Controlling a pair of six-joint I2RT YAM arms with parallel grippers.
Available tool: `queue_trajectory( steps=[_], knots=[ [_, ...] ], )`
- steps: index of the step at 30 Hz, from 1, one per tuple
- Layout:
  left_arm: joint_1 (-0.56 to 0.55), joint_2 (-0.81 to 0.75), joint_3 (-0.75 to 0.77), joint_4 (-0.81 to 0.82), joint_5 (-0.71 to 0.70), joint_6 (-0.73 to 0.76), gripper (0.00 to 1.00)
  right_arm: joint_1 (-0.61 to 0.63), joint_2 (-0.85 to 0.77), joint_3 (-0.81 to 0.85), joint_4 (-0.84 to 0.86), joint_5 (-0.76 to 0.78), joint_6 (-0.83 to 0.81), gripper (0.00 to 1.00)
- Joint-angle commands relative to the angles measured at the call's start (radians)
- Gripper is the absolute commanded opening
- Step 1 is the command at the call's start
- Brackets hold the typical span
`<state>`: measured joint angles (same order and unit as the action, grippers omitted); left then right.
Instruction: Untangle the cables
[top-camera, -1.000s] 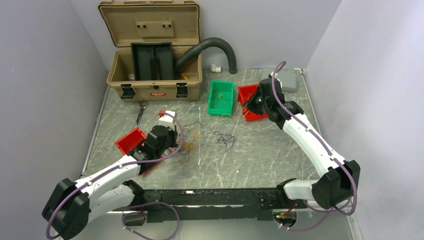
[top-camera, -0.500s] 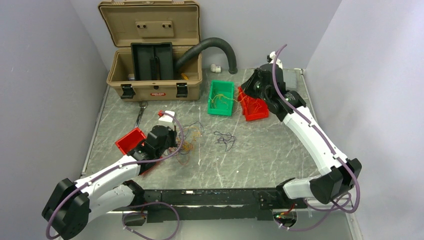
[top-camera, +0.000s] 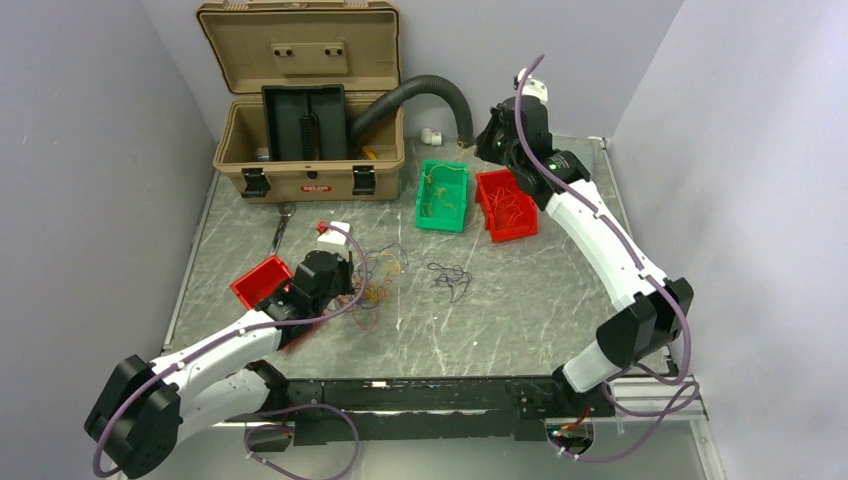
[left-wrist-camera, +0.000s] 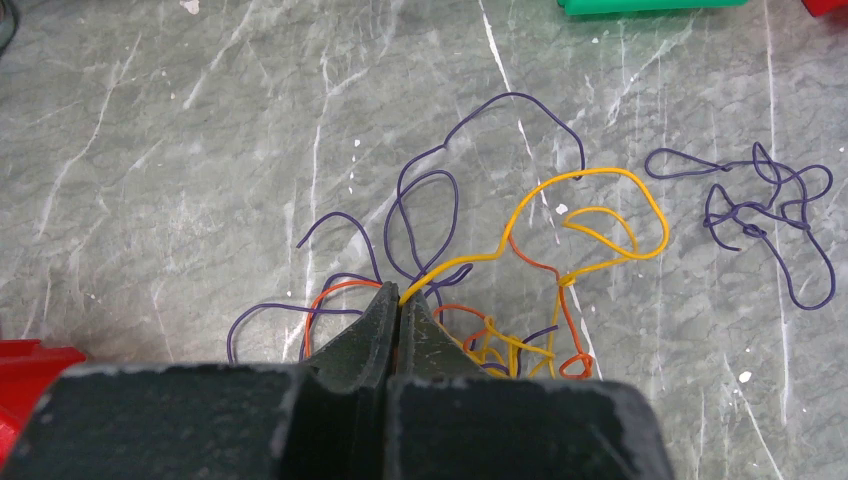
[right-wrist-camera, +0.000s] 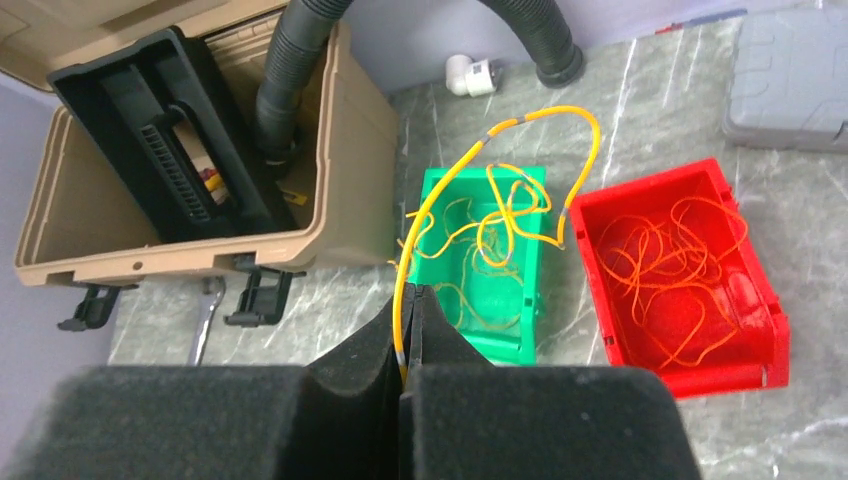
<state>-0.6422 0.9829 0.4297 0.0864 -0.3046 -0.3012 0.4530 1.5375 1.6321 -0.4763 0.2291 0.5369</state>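
A tangle of yellow, orange and purple cables (left-wrist-camera: 520, 300) lies on the marble table, left of centre (top-camera: 378, 275). My left gripper (left-wrist-camera: 400, 295) is shut on a yellow strand at the tangle's near edge, low over the table (top-camera: 350, 275). A separate purple cable (left-wrist-camera: 760, 210) lies loose to its right (top-camera: 450, 277). My right gripper (right-wrist-camera: 410, 292) is shut on a long yellow cable (right-wrist-camera: 520, 120) that arcs up and hangs down into the green bin (right-wrist-camera: 480, 178). It is raised at the back, near the hose end (top-camera: 483, 140).
The green bin (top-camera: 443, 228) holds yellow cables and the red bin (top-camera: 520, 236) beside it holds orange ones (right-wrist-camera: 680, 260). An open tan toolbox (top-camera: 310, 170) and a black hose (top-camera: 420, 88) stand at the back. A second red bin (top-camera: 262, 280) sits by the left arm, with a wrench (top-camera: 280, 228) beyond it.
My right arm has risen and moved back, from over the red bin to behind the bins, carrying the yellow cable. The left arm has not moved.
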Motion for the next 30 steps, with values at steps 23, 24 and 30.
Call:
queue_trajectory(
  steps=[23,24,30],
  knots=[
    [-0.003,0.024,0.012,0.018,-0.017,-0.003,0.0,0.082,0.457,0.127,0.128,0.104,-0.174,0.0],
    [-0.002,0.022,0.011,0.018,-0.015,-0.002,0.0,0.086,0.467,0.146,0.113,0.126,-0.174,0.0],
    [-0.004,0.014,0.006,0.023,-0.018,-0.002,0.0,0.091,0.413,0.167,0.107,0.142,-0.222,0.0]
  ],
)
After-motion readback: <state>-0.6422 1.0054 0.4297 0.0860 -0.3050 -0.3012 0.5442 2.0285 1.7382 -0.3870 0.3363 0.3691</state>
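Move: The right hand, shut on the yellow cable, is high above the table; the green bin it is bringing the cable to lies about 14 cm ahead, 6 cm left and some 29 cm below. The red bin, at the same depth below, is about 12 cm ahead and 10 cm to the right, and the toolbox's middle is roughly 24 cm ahead and 38 cm left. From the left hand, the green bin lies about 29 cm ahead and 20 cm right, 7 cm lower. Keeping its pinch on the yellow cable, the right hand first eases forward nearly level, then sinks steeply towards the green bin while still working forward and left, ending about 18 cm lower, 7 cm farther out and 6 cm more to the left, and slowing to a stop. On the way the wrist rolls some 20 degrees, left side down, and tips the fingers a little more downward; they stay shut on the cable throughout. ##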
